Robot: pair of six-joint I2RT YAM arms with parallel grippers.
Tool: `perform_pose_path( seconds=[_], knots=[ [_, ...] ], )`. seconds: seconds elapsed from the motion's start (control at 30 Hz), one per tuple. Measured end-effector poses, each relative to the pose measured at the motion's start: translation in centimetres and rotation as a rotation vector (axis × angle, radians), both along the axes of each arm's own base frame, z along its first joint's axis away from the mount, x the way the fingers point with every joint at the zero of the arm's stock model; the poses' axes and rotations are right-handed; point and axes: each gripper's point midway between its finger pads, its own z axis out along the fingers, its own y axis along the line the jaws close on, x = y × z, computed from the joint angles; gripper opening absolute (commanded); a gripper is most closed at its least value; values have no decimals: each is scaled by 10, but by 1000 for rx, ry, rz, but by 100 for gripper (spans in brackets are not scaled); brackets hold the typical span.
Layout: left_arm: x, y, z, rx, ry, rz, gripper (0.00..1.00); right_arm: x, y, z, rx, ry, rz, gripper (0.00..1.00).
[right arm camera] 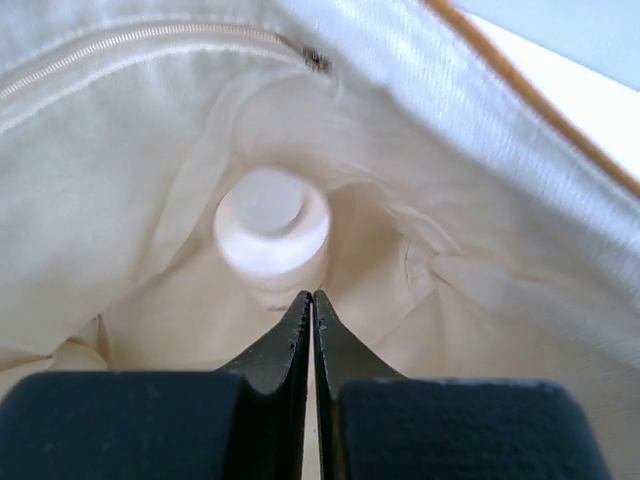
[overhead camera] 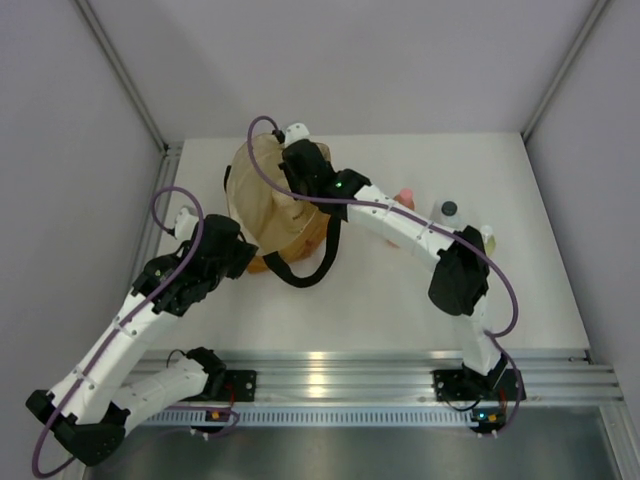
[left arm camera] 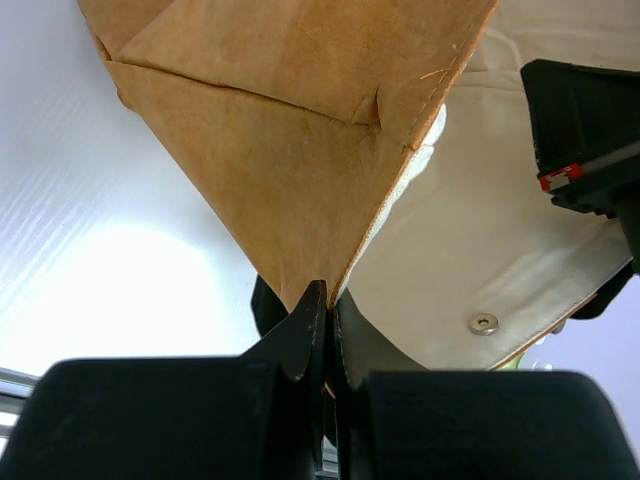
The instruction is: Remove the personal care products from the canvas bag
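Note:
The mustard-tan canvas bag [overhead camera: 262, 205] lies at the back of the table with its mouth open. My left gripper [left arm camera: 328, 292] is shut on the bag's rim, pinching the tan fabric [left arm camera: 290, 180] and the cream lining [left arm camera: 480, 240]. My right gripper [right arm camera: 312, 297] is inside the bag and shut, with nothing between its fingers. A short cream jar [right arm camera: 272, 222] with a round white top sits just past its tips, against the lining. Three products stand outside, to the right of the bag: a pink-capped bottle [overhead camera: 403, 195], a black-capped bottle [overhead camera: 449, 210] and a yellow-green bottle [overhead camera: 487, 236].
The bag's black loop handle [overhead camera: 305, 275] trails onto the table in front of the bag. A zipper [right arm camera: 150, 45] runs along the lining above the jar. The right arm [overhead camera: 420, 235] stretches across in front of the bottles. Grey walls close in the table's back and sides.

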Motion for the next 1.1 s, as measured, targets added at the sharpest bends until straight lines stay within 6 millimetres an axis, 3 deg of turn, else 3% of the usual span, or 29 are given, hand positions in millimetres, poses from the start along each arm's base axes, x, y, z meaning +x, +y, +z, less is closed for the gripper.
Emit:
perform_pose_path(
  seconds=[0.13, 0.27, 0.47, 0.57, 0.7, 0.73, 0.77, 0.93, 1.1],
  knots=[
    [0, 0, 0, 0, 0, 0, 0, 2, 1, 8, 19, -21, -1, 0],
    [0, 0, 0, 1, 0, -1, 0, 1, -2, -6, -2, -2, -4, 1],
    [0, 0, 0, 4, 0, -4, 0, -6, 2, -22, 3, 44, 39, 30],
    [-1, 1, -2, 6, 2, -4, 0, -10, 6, -28, 8, 65, 62, 32],
    [-3, 3, -5, 15, 2, -6, 0, -22, 5, -43, 5, 104, 80, 43],
    [-3, 3, -6, 18, 5, -7, 0, -26, 4, -46, -2, 113, 85, 53],
    [-3, 3, -7, 19, 6, -8, 0, -31, 4, -48, -2, 122, 89, 56],
    [-3, 3, -8, 30, 9, -17, 0, -46, 11, -44, 6, 127, 124, 65],
    [-3, 3, -10, 34, 11, -20, 0, -46, 12, -42, 3, 123, 132, 76]
  ],
)
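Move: The white bottle stands deep in the bag, about 12 cm below the right hand, some 2 cm ahead and 2 cm to its left. The rim corner in the left gripper lies roughly 19 cm back, 8 cm left, near hand height; the orange bottle is about 27 cm right, 2 cm back and 15 cm lower. From the left hand the white bottle is some 20 cm ahead, 9 cm right, 14 cm below. Inside the bag, the right hand backs about 5 cm, sinks 4 and opens wide above the white bottle. ##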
